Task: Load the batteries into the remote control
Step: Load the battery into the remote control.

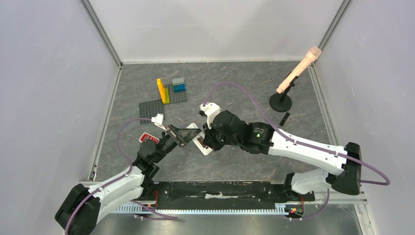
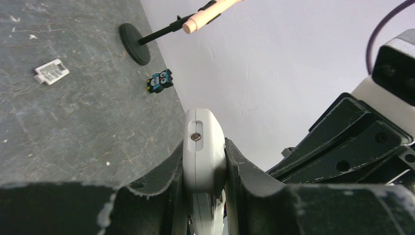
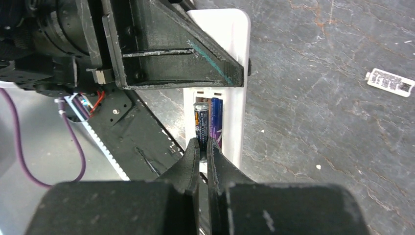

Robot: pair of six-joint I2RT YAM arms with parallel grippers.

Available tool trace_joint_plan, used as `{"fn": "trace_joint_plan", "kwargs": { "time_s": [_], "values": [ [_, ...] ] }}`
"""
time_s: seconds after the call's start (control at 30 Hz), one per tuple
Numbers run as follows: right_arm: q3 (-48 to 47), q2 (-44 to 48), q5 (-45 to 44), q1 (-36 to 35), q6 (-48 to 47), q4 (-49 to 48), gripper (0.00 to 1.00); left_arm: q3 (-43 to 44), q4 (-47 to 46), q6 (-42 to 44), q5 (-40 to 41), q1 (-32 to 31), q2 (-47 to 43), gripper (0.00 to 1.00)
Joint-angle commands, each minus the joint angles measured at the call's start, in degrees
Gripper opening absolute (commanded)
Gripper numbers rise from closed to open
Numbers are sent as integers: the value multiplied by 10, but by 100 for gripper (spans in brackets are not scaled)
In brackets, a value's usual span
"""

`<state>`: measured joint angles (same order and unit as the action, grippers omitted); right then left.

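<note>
My left gripper (image 2: 204,155) is shut on the white remote control (image 2: 203,147), gripping its sides and holding it on edge above the table. In the right wrist view the remote control (image 3: 234,54) shows its open battery bay. A purple-blue battery (image 3: 216,120) lies in the bay, and a dark battery (image 3: 200,120) lies beside it. My right gripper (image 3: 203,147) is shut on the dark battery's near end. From above, the two grippers meet mid-table, the left gripper (image 1: 182,135) and the right gripper (image 1: 207,139) at the remote control (image 1: 204,147). No other batteries are in view.
A small white ribbed plate (image 3: 390,82) lies flat on the grey table. An owl-shaped figure (image 2: 160,81) sits near a microphone stand's round base (image 1: 280,102). A grey brick baseplate (image 1: 151,108) with coloured bricks (image 1: 162,91) stands at the back left. A red item (image 1: 148,138) lies beside the left arm.
</note>
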<state>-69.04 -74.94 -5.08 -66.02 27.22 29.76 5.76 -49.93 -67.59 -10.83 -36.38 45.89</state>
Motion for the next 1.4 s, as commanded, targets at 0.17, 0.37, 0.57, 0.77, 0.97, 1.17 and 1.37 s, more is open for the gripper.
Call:
{"fn": "trace_joint_plan", "kwargs": {
  "time_s": [0.17, 0.37, 0.57, 0.77, 0.97, 1.17, 1.37],
  "values": [
    [-66, -53, -51, -25, -5, 65, 0, -26, -37, 2, 37, 1, -38, 2],
    [-78, -77, -59, -38, -9, 80, 0, -33, -44, 12, 40, 1, -40, 2],
    [-90, -95, -64, -39, -12, 88, 4, -38, -54, 11, 40, 1, -36, 2],
    [-99, -109, -67, -40, -15, 94, 7, -40, -58, 8, 38, 0, -37, 2],
    [-104, -104, -80, -40, -11, 92, 20, -45, -58, -1, 49, 1, -44, 2],
    [-98, -83, -83, -39, 2, 78, 28, -48, -53, -9, 56, 1, -51, 2],
    [-97, -56, -99, -39, 14, 73, 42, -50, -52, -19, 65, 1, -56, 2]
  ]
}}
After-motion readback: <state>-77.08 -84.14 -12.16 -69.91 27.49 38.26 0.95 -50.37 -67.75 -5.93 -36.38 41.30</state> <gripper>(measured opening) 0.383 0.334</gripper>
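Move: The right hand already pinches the dark battery; the open slot in the back of the remote lies about 2 cm below it and 1 cm to its left, with no offset ahead. The purple battery already in the compartment is 1 cm ahead, level sideways and 2 cm down. The loose cover lies 10 cm ahead, 11 cm right and 15 cm lower. From the left hand, still gripping the remote, that slot is about 5 cm back, 4 cm right, 1 cm lower. Downward goes the right hand, some 3.5 cm and slightly left, its fingers tipping about 10 degrees steeper as the dark battery is lowered into the slot beside the purple one; then the fingers open, let go of it and back up about 1 cm. The left hand keeps its grip, sinking about 1.5 cm and shifting as far left with the remote. ##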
